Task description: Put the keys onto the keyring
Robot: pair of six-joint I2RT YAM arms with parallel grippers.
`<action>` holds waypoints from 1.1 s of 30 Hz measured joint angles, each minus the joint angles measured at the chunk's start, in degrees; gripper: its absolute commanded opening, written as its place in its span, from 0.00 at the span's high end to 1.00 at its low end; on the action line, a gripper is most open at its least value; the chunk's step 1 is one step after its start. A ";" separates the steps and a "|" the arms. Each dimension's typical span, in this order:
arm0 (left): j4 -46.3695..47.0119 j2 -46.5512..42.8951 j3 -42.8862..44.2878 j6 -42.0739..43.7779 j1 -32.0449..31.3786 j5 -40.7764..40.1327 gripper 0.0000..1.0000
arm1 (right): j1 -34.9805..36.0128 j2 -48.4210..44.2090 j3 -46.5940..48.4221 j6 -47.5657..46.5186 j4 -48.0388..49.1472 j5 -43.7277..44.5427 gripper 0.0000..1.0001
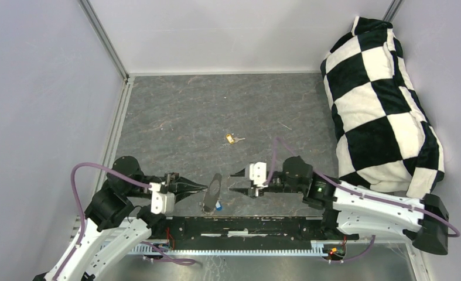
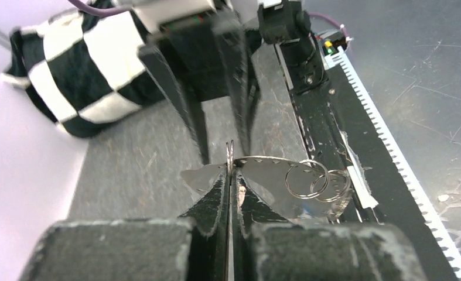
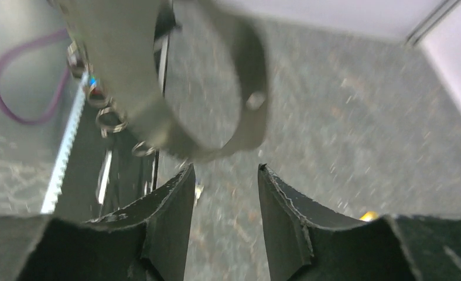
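Note:
My left gripper (image 1: 201, 188) is shut on the edge of the keyring (image 1: 214, 189), a grey-silver curved band held high above the table's near edge. In the left wrist view the band (image 2: 269, 181) sticks out between the shut fingertips, with small split rings (image 2: 307, 178) hanging on it. The blue-headed key (image 1: 218, 205) lies on the table below the band. My right gripper (image 1: 238, 181) faces the band from the right, open and empty. In the right wrist view the band's loop (image 3: 248, 117) hangs just beyond the open fingertips (image 3: 175, 193). The gold key (image 1: 232, 139) lies alone on the table further back.
A black-and-white checkered cushion (image 1: 380, 99) lies along the right wall. A black rail (image 1: 245, 225) runs along the near edge between the arm bases. Grey walls close in the left, back and right sides.

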 measured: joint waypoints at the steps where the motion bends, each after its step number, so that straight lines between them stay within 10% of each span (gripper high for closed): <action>1: 0.07 -0.11 -0.46 -1.44 0.00 -0.98 0.98 | 0.00 1.38 -1.49 0.15 -0.07 0.11 0.49; 20: -16.79 -8.46 -1.38 -4.09 -0.02 -17.55 0.98 | -8.72 36.24 1.70 -19.23 3.63 -16.74 0.51; 33: -21.62 -7.23 1.70 -2.23 -0.02 -17.46 0.98 | -10.86 57.16 28.11 -43.12 -22.01 -32.15 0.56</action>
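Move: The blue key lies on the table roughly 25 cm below the right hand, about level with it fore and aft and some 6 cm to its left. The keyring, held up in the left fingers, is about 5 cm left of the right hand, 4 cm nearer the base and a little higher. The yellow key is on the table some 23 cm ahead and 1 cm right. From the left hand the blue key is about 4 cm ahead, 3 cm right and 29 cm down. Down goes the right hand, some 20 cm towards the blue key, steeply at first, then swinging left and forward while the fingers tip down and turn back towards the base; the gripper stays half open. The left hand draws the still-pinched keyring about 5 cm left and 5 cm down, clear of the right arm, turning it counter-clockwise. ##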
